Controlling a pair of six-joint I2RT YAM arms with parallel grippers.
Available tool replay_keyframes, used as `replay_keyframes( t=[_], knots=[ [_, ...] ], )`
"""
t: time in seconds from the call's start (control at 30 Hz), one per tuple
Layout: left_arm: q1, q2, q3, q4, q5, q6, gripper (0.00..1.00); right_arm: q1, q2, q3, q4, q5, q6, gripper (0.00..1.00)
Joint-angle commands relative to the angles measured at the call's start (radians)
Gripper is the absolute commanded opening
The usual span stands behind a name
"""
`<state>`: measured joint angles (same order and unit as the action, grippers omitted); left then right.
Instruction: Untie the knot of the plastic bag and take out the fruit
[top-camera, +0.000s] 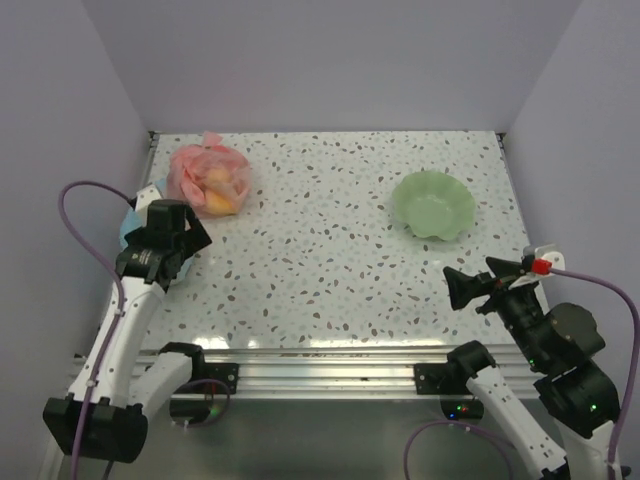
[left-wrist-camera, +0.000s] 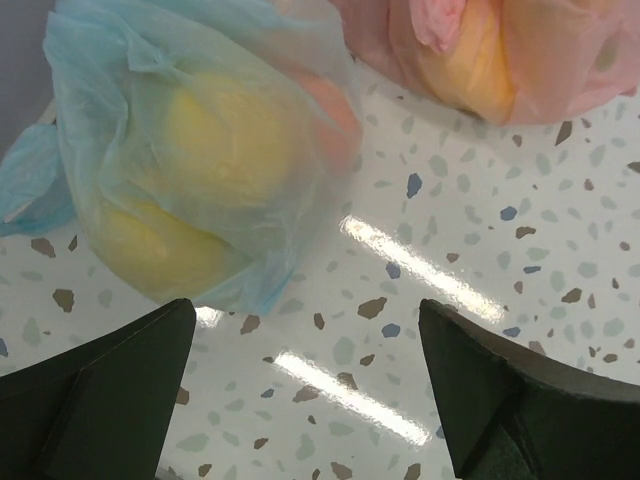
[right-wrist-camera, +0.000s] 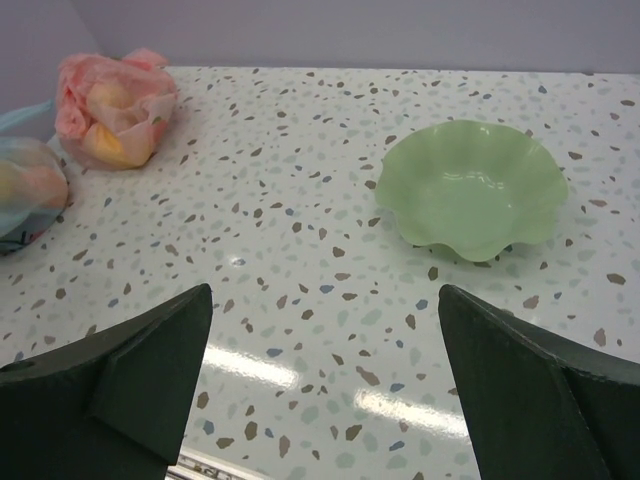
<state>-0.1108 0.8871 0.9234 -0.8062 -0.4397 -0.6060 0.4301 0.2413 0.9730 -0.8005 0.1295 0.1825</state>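
The light-blue plastic bag (left-wrist-camera: 190, 150) lies on the table, tied, with yellow fruit (left-wrist-camera: 225, 135) and a peach one showing through it. In the top view only a sliver of it (top-camera: 130, 222) shows behind my left gripper (top-camera: 168, 232). It also shows at the left edge of the right wrist view (right-wrist-camera: 25, 195). My left gripper (left-wrist-camera: 305, 385) is open and empty, just short of the bag, which lies ahead and to the left. My right gripper (top-camera: 462, 288) is open and empty near the front right of the table (right-wrist-camera: 325, 375).
A pink-red bag (top-camera: 208, 178) with orange-yellow fruit lies at the back left, right beside the blue bag (left-wrist-camera: 500, 55). A green wavy-edged bowl (top-camera: 433, 203) stands at the right (right-wrist-camera: 470, 190). Walls close in the table on three sides.
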Motion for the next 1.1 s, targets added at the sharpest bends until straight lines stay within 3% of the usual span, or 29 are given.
replay_keyframes(
  t=[0.0,0.23,0.47,0.67,0.77,0.8,0.87,0.9,1.0,1.07],
  knots=[
    [0.036,0.070,0.017,0.114,-0.010,0.003,1.00,0.010,0.000,0.003,0.024,-0.037,-0.006,0.99],
    [0.152,0.266,0.101,0.212,-0.034,0.034,1.00,0.021,-0.010,0.012,0.015,-0.010,-0.029,0.99],
    [0.331,0.394,0.126,0.312,0.057,0.022,1.00,0.019,-0.013,0.016,0.004,0.012,-0.048,0.99],
    [0.401,0.499,0.126,0.364,0.134,0.003,0.99,0.021,-0.005,0.007,0.004,0.035,-0.058,0.99],
    [0.401,0.516,0.120,0.372,0.148,0.002,0.84,0.021,0.004,0.004,0.009,0.035,-0.060,0.99],
    [0.402,0.510,0.109,0.372,0.151,-0.001,0.69,0.021,0.003,0.004,0.012,0.035,-0.061,0.99],
    [0.402,0.483,0.091,0.371,0.156,-0.003,0.49,0.021,0.004,0.006,0.014,0.033,-0.066,0.99],
    [0.402,0.468,0.071,0.366,0.156,0.000,0.31,0.021,0.004,0.007,0.012,0.033,-0.067,0.99],
    [0.402,0.385,0.017,0.357,0.189,0.024,0.08,0.022,0.003,0.004,0.009,0.041,-0.077,0.99],
    [0.402,0.314,-0.010,0.335,0.226,0.040,0.00,0.022,0.003,0.001,0.007,0.050,-0.078,0.99]
  ],
)
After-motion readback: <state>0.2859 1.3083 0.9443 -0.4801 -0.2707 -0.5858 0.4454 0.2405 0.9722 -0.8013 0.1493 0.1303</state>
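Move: The blue bag of fruit, the one to be gripped, sits ahead and to the left of the open left hand: its middle is some 7 cm farther out, 8 cm to the left and 12 cm below. The pink bag stands beyond it, about 19 cm straight ahead of that hand and 13 cm lower. From the idle right hand, the blue bag lies roughly 60 cm left, 18 cm ahead and 25 cm down. The blue bag's gathered film near its knot gets pinched: the left hand swings left and forward over the bag, some 10 cm left and 8 cm out, sinking about 7 cm, most steeply late on, while turning about 15 degrees counter-clockwise. The wide-open fingers then shut on a fold of film, and the hand eases back and right by about 1 cm. ##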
